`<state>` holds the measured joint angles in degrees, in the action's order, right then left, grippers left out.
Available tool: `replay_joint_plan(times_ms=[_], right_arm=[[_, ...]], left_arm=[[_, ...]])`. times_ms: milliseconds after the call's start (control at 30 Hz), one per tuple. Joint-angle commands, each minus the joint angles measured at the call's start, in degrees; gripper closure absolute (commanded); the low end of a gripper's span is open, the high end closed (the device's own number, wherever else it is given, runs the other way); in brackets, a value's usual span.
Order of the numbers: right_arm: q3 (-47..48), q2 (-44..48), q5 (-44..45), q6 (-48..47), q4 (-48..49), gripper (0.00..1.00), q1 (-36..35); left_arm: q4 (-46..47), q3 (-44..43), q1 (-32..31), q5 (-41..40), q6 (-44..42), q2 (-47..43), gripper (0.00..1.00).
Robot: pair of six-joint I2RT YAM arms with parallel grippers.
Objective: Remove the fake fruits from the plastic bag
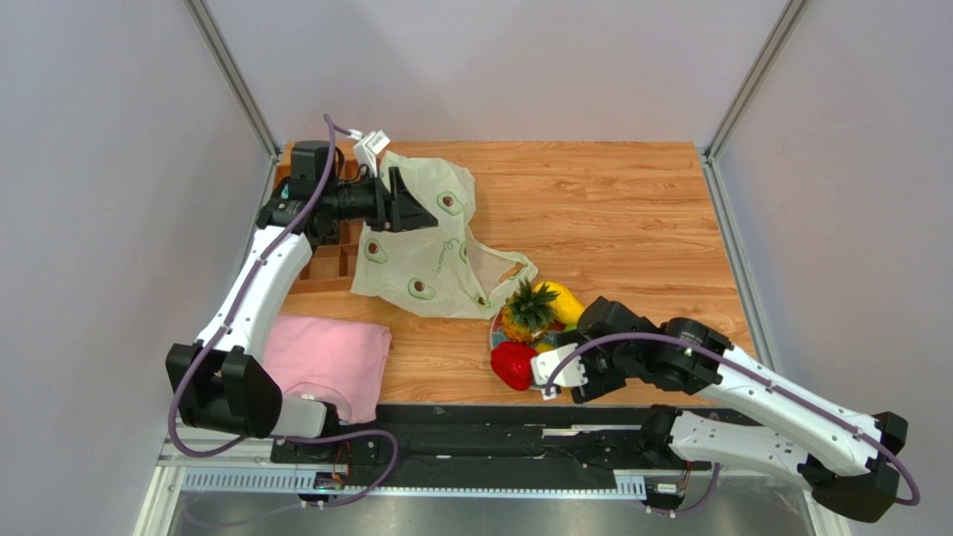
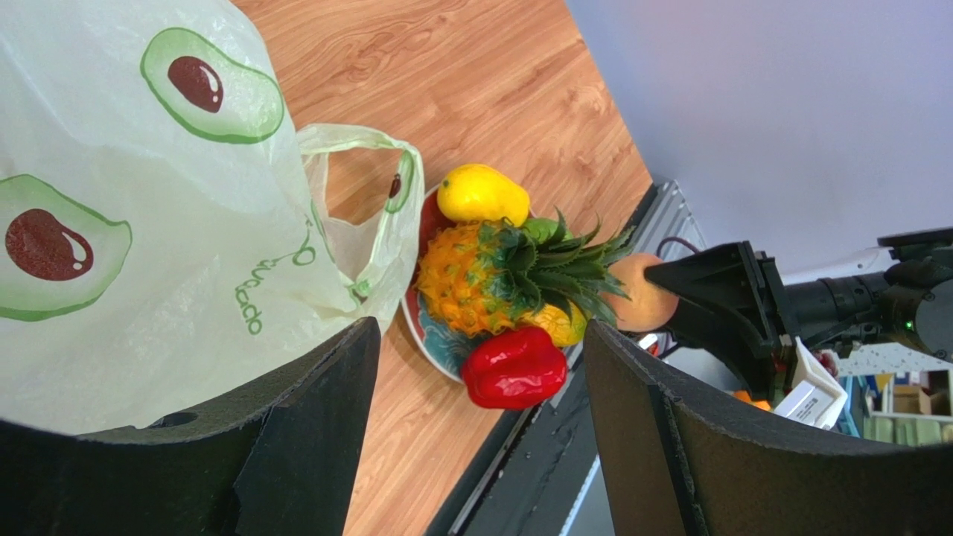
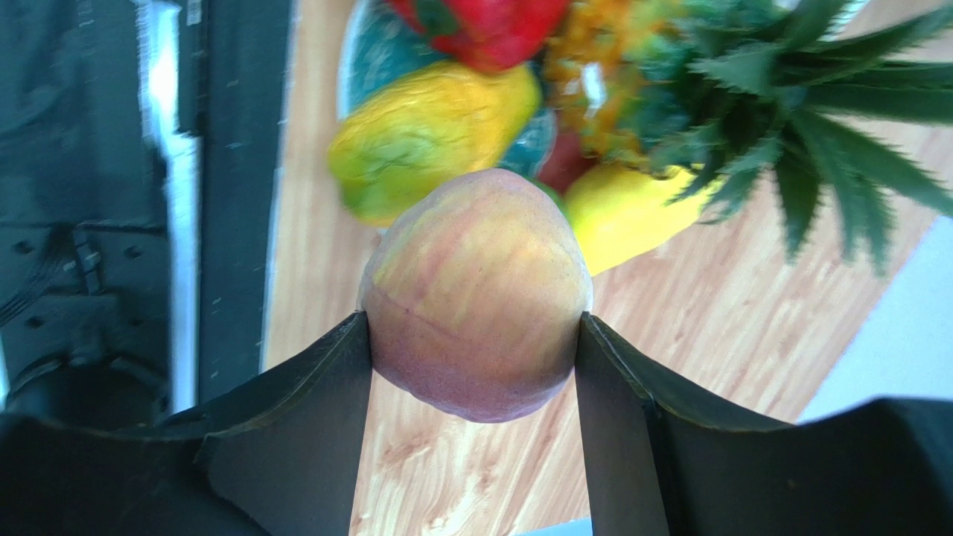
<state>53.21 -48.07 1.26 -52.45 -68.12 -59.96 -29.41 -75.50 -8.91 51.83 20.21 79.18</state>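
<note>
The plastic bag point(image 1: 431, 246) lies crumpled at the back left of the table, pale green with avocado prints point(image 2: 145, 201). My left gripper point(image 1: 420, 210) is well above it, open point(image 2: 481, 335), with nothing between the jaws. The fake fruits sit heaped on a patterned plate point(image 2: 431, 335): a pineapple point(image 1: 529, 309), a red pepper-like one point(image 1: 512, 365), a yellow one point(image 2: 481, 192) and a yellow-orange mango point(image 3: 431, 123). My right gripper point(image 3: 472, 324) is shut on the peach point(image 3: 475, 279), just beside the plate over the wood.
A folded pink cloth point(image 1: 324, 357) lies at the near left. A wooden compartment box point(image 1: 324, 262) stands behind the left arm. The black base rail point(image 1: 481, 430) runs along the near edge, close to the plate. Grey walls enclose the table.
</note>
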Motion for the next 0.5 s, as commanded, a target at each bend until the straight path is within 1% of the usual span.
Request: replay_joint_plan(times_ms=[0,67,100,167,300,400,433,467], right_arm=[[-0.21,-1.14,0.16,-3.97,10.88,0.62,3.97],[0.14,-3.77,-0.38,-5.47,11.95,0.61,5.55],[0.4,-4.65,-2.55,-6.52,12.56,0.61,6.26],[1.19,-7.19,-3.89,-7.4,13.01,0.61,8.1],[1.63,-9.75,-6.44,-10.13,13.19,0.59,9.51],[1.37,-10.2,-7.41,-10.57,13.19,0.5,9.78],[1.11,-10.28,-7.5,-10.22,13.19,0.44,9.78],[1.02,-10.11,-7.41,-10.05,13.19,0.4,9.69]], left_arm=[[0.4,-0.7,0.29,-0.15,-1.49,0.71,0.24],[0.49,-0.87,0.29,-0.24,-1.49,1.24,0.24],[0.49,-0.87,0.29,-0.15,-1.49,1.33,0.24],[0.49,-0.79,0.29,-0.07,-1.57,1.68,0.25],[0.67,-0.35,0.29,0.11,-1.57,1.86,0.25],[1.19,0.27,0.29,0.63,-1.14,1.77,0.25],[1.46,0.36,0.29,1.07,-0.87,1.86,0.25],[1.46,0.45,0.29,1.16,-0.7,1.68,0.25]])
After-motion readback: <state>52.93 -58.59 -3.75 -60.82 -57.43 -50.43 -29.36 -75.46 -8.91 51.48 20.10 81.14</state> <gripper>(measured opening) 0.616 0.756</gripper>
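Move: The peach is already in my right hand, bound for the plate of fruit, whose middle lies about 5 cm ahead, 6 cm to the left and 14 cm below. Papaya: level with me, 3 cm left. Red pepper: 1 cm ahead, 11 cm left. Pineapple: 9 cm ahead, 10 cm left. Lemon: some 11 cm ahead, 2 cm left. From my left hand, the plate's middle is roughly 17 cm back, 21 cm right and far below. I keep the peach pinched in my right fingers and carry it in over the near right part of the fruit plate, about 5 cm forward and 3 cm left, level at first, then sinking some 2 cm as I slow almost to a stop. My wrist keeps its slant, fingers pointing mostly down. ##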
